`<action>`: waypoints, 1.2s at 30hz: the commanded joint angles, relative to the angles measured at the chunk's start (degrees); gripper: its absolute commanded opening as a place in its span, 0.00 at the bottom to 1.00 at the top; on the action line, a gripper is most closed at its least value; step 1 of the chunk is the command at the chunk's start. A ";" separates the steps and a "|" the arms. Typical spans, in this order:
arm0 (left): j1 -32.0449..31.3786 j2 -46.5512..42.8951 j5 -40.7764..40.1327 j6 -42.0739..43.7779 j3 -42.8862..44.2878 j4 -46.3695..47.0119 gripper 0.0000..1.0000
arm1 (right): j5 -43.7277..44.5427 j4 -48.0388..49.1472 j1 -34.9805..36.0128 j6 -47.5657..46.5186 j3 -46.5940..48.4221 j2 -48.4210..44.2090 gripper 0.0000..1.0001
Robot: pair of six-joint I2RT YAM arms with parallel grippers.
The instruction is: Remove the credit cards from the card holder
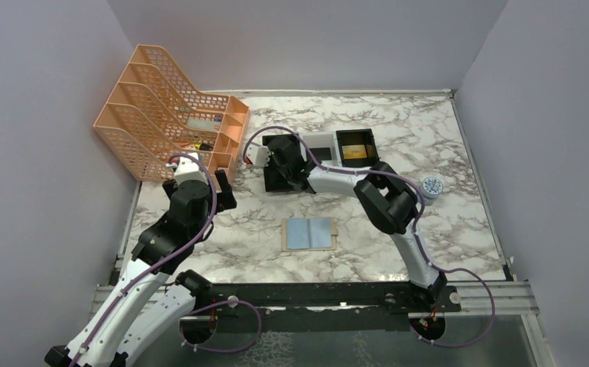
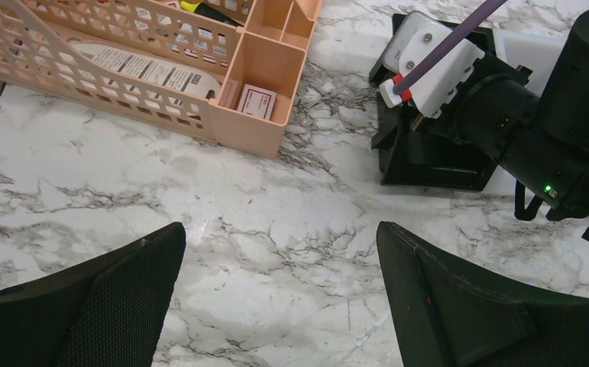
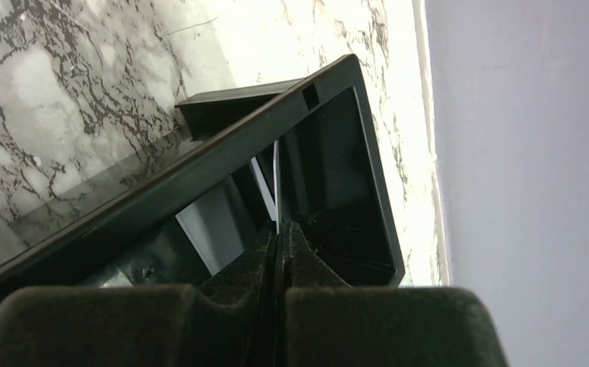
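The card holder [image 1: 309,234] lies opened flat in the middle of the table, its grey-blue inner faces up, and neither gripper touches it. My right gripper [image 1: 282,170] hangs over a black tray [image 1: 274,182] behind the card holder. In the right wrist view this gripper [image 3: 277,229] is shut on a thin credit card [image 3: 276,183], seen edge-on above the tray's rim [image 3: 367,153]. Another tan card [image 1: 355,152] lies in a second black tray [image 1: 374,147]. My left gripper [image 1: 222,193] [image 2: 279,237] stands wide open over bare marble, with nothing between its fingers.
An orange mesh file organiser [image 1: 170,115] [image 2: 161,69] stands at the back left, close to the left gripper. A white tray [image 1: 323,145] sits between the two black ones. A small round blue-and-white object [image 1: 432,186] lies to the right. Grey walls close in the table.
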 commanded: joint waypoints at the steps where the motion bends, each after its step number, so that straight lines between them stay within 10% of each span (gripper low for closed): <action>1: 0.30 0.04 -0.02 0.59 -0.40 0.15 0.99 | -1.56 -0.71 -0.91 0.93 2.75 2.13 0.01; 12: 0.29 0.70 0.06 0.94 -0.48 0.15 0.99 | -5.14 -3.36 -1.14 -0.43 1.02 1.98 0.06; 19: 0.31 1.13 0.57 1.14 -0.47 0.24 0.99 | -7.15 -4.33 -1.25 0.92 0.72 0.94 0.36; 36: 0.30 1.95 1.64 1.56 -0.48 0.34 0.99 | -9.65 -3.42 -1.50 2.20 -0.78 -2.40 0.42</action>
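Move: The right hand, a card still shut between its fingertips, is inside the box's left black compartment; the cards already there lie about 4 cm below it and 1 cm to its left. The white middle compartment is some 10 cm to its right and 2 cm nearer the base. The open card holder lies roughly 21 cm back and 8 cm right, 6 cm below. From the left hand, the laid cards are about 17 cm ahead, 17 cm right and 20 cm down. Down into the left black compartment, about 2 cm, the right hand sinks, easing a little forward first and then about a centimetre back, while the wrist tips some 5 degrees further down. Midway through the descent the closed fingers spread to roughly two fifths open and let go of the card above those already laid; then the hand nearly stands still there, fingers apart. ##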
